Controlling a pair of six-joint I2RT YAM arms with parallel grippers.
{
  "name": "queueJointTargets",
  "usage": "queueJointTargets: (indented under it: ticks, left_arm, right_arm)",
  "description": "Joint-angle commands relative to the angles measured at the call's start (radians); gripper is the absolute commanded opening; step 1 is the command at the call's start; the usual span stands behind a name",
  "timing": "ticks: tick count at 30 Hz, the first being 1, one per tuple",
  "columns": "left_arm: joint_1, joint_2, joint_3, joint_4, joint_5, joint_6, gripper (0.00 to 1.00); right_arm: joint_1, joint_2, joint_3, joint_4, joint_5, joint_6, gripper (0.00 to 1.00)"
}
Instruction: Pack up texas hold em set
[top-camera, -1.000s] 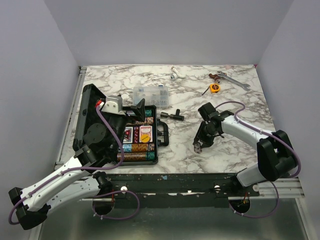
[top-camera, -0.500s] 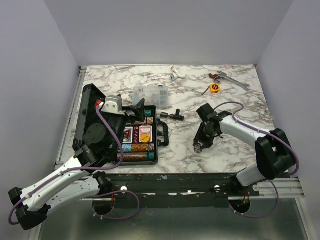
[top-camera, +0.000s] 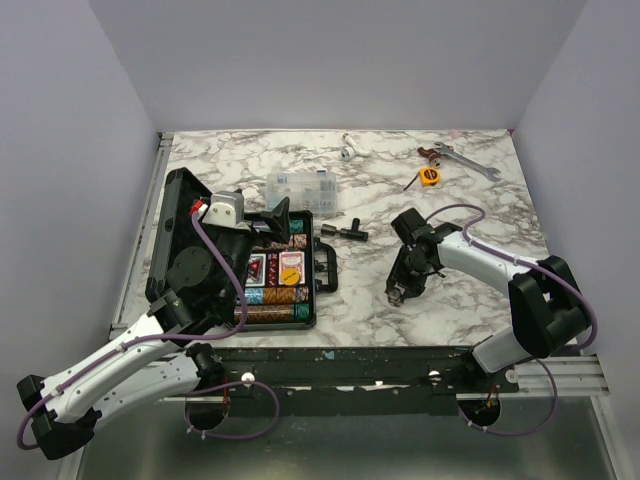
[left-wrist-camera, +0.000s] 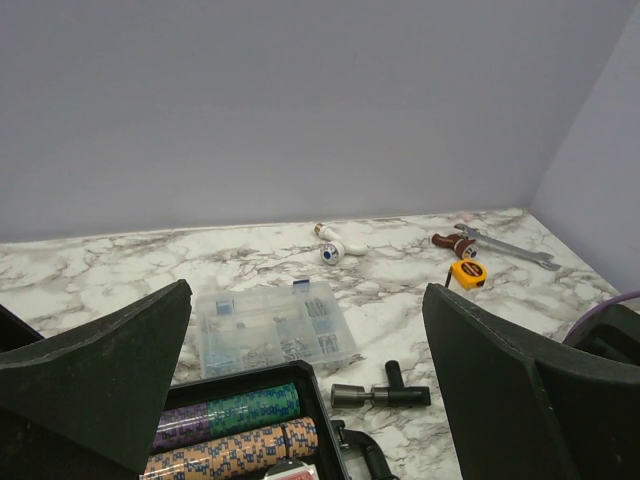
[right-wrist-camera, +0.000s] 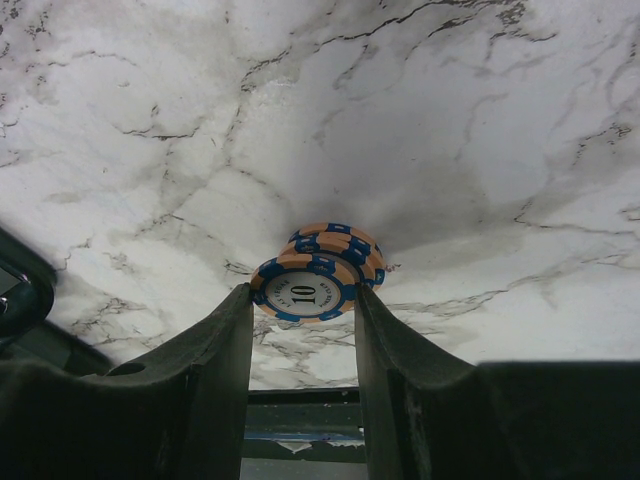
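Observation:
The black case (top-camera: 311, 300) of the texas hold em set lies open at the left, its lid (top-camera: 178, 212) standing up. Rows of poker chips (top-camera: 272, 296) (left-wrist-camera: 228, 414) and card decks (top-camera: 258, 267) fill its tray. My left gripper (top-camera: 262, 230) (left-wrist-camera: 310, 400) hovers over the tray's far end, open wide with nothing between its fingers. To the right of the case, low over the marble, my right gripper (top-camera: 397, 291) (right-wrist-camera: 303, 292) is shut on a small stack of orange-and-blue chips (right-wrist-camera: 318, 268); the top one reads 10.
A clear compartment box (top-camera: 300, 187) (left-wrist-camera: 270, 325) sits just beyond the case. A black T-shaped tool (top-camera: 345, 232) (left-wrist-camera: 385, 393) lies by the case handle (top-camera: 325, 268). Far back are a white fitting (top-camera: 348, 150), a yellow tape measure (top-camera: 430, 176) (left-wrist-camera: 467, 273) and a wrench (top-camera: 465, 160).
The right gripper has barely moved, with the chips still in it. The left arm has not moved.

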Motion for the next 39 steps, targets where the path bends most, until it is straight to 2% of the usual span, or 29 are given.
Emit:
queueJointTargets:
  ticks: [1, 8, 15, 23, 27, 39]
  left_arm:
    - [-0.004, -0.009, 0.035, -0.001, 0.019, -0.007, 0.98]
    - [-0.004, -0.011, 0.035, -0.004, 0.023, -0.009, 0.98]
    - [-0.004, -0.010, 0.035, -0.004, 0.023, -0.011, 0.98]
    - [-0.004, -0.008, 0.038, -0.010, 0.027, -0.019, 0.98]
    - [-0.004, -0.009, 0.038, -0.010, 0.024, -0.018, 0.98]
    - [-0.004, -0.014, 0.038, -0.007, 0.021, -0.012, 0.98]
  right_arm:
    - [0.011, 0.011, -0.005, -0.015, 0.027, 0.016, 0.42]
    - [0.011, 0.000, -0.005, -0.024, 0.032, 0.017, 0.43]
    - [0.010, 0.006, -0.010, -0.023, 0.025, 0.019, 0.49]
    - [0.011, 0.005, -0.007, -0.023, 0.022, 0.017, 0.67]
    - [0.011, 0.019, -0.019, -0.002, 0.004, 0.028, 0.72]
    - [0.010, 0.079, -0.022, 0.020, 0.012, 0.066, 0.71]
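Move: Just under the right hand, which still holds a poker chip between its fingertips, lies the small pile of loose chips, about 2 cm down and 1 cm to its right. The chip case's middle is some 30 cm to that hand's left and 7 cm ahead; the black T-shaped tool is about 13 cm left and 16 cm ahead. From the left hand the pile is roughly 29 cm right, 3 cm back and 36 cm below. Holding nearly still over the pile, the right hand spreads its fingers from the chip's width to well clear on both sides and lets go of the chip. With the fingers open and pointing down, the hand then sinks about 1.5 cm, easing back slightly, so that the tips come down astride the pile. ##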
